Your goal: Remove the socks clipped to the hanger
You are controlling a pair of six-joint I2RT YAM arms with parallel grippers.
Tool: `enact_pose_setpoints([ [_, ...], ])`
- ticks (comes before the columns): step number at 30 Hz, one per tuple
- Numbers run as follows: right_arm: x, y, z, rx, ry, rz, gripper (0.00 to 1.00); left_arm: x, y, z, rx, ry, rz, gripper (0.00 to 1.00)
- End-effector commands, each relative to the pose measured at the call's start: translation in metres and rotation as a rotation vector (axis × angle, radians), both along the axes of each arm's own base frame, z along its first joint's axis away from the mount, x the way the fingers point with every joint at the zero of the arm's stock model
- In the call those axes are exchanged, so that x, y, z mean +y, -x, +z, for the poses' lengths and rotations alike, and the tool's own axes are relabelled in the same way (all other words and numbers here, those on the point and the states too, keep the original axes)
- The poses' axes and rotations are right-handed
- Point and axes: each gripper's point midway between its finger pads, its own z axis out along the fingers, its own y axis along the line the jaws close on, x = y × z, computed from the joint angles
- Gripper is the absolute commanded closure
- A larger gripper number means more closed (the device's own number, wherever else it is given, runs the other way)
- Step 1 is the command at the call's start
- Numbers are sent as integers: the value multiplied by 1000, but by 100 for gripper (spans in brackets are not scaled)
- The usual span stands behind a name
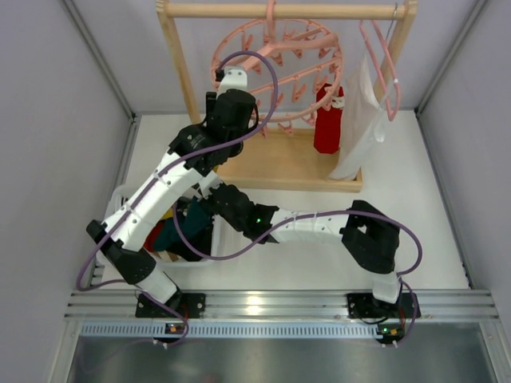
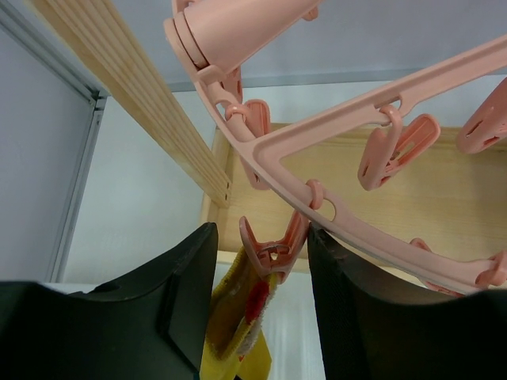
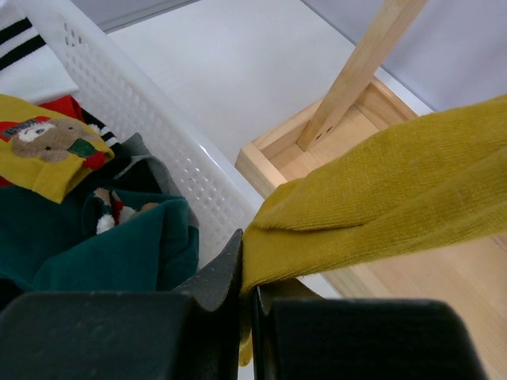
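The round pink hanger [image 1: 297, 36] hangs from the wooden rack; its ring [image 2: 372, 127] fills the left wrist view. My left gripper [image 2: 261, 232] is open, its fingers either side of a pink clip [image 2: 275, 247] that holds a mustard yellow sock [image 2: 235, 317]. The right finger [image 2: 348, 301] touches the clip's handle; the left one stands apart. My right gripper [image 3: 247, 247] is shut on the lower end of that mustard sock [image 3: 388, 186], which is stretched up to the right. A red sock [image 1: 328, 120] hangs clipped on the ring's right side.
A white perforated basket [image 3: 135, 119] at the left holds dark green, yellow and red socks [image 3: 103, 253]. A white cloth [image 1: 359, 120] hangs on a slim pink hanger at the right. The wooden rack's post [image 2: 142, 103] and base [image 1: 279, 163] stand close by.
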Motion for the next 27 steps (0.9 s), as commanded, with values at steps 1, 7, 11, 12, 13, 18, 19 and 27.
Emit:
enact_pose_setpoints([
  [1,9,21,20,-13,-41,64,100,-6,-10,7,-37,17,0,46],
  [7,8,25,24,-19,-48,71,100,-7,-13,5,-38,10,7,47],
  [11,5,29,26,-24,-61,79,100,-8,-14,8,-47,16,3,57],
  [12,4,30,29,-26,-65,79,100,-9,-14,8,-47,16,0,58],
  [13,3,32,28,-24,-65,81,100,-9,-14,8,-50,17,0,59],
  [18,-1,34,30,-27,-74,81,100,-10,-16,9,-51,22,-4,74],
  [19,-2,34,28,-25,-72,78,100,-10,-16,9,-50,23,-4,76],
  [27,-26,40,24,-5,-99,53,100,-9,-9,14,-54,50,-24,69],
])
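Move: Hanging between the open left fingers, the clip that holds the yellow sock is about 1 cm ahead, 1 cm right and 1 cm below the left hand; the wooden post stands some 13 cm left and 10 cm farther out. From the right hand, which already holds the sock's lower end, that clip is roughly 10 cm ahead, 8 cm right and 19 cm up. The white basket's middle is about 14 cm left, 4 cm back and 14 cm below the right hand. Easing about 1 cm each forward, right and down, the left hand settles around the clip, then closes part-way and squeezes its two handles between the fingertips, holding it there. The right hand, still shut on the yellow sock, waits at first, then draws it away from the clip, some 4–5 cm back, down and to the right, gathering speed. ##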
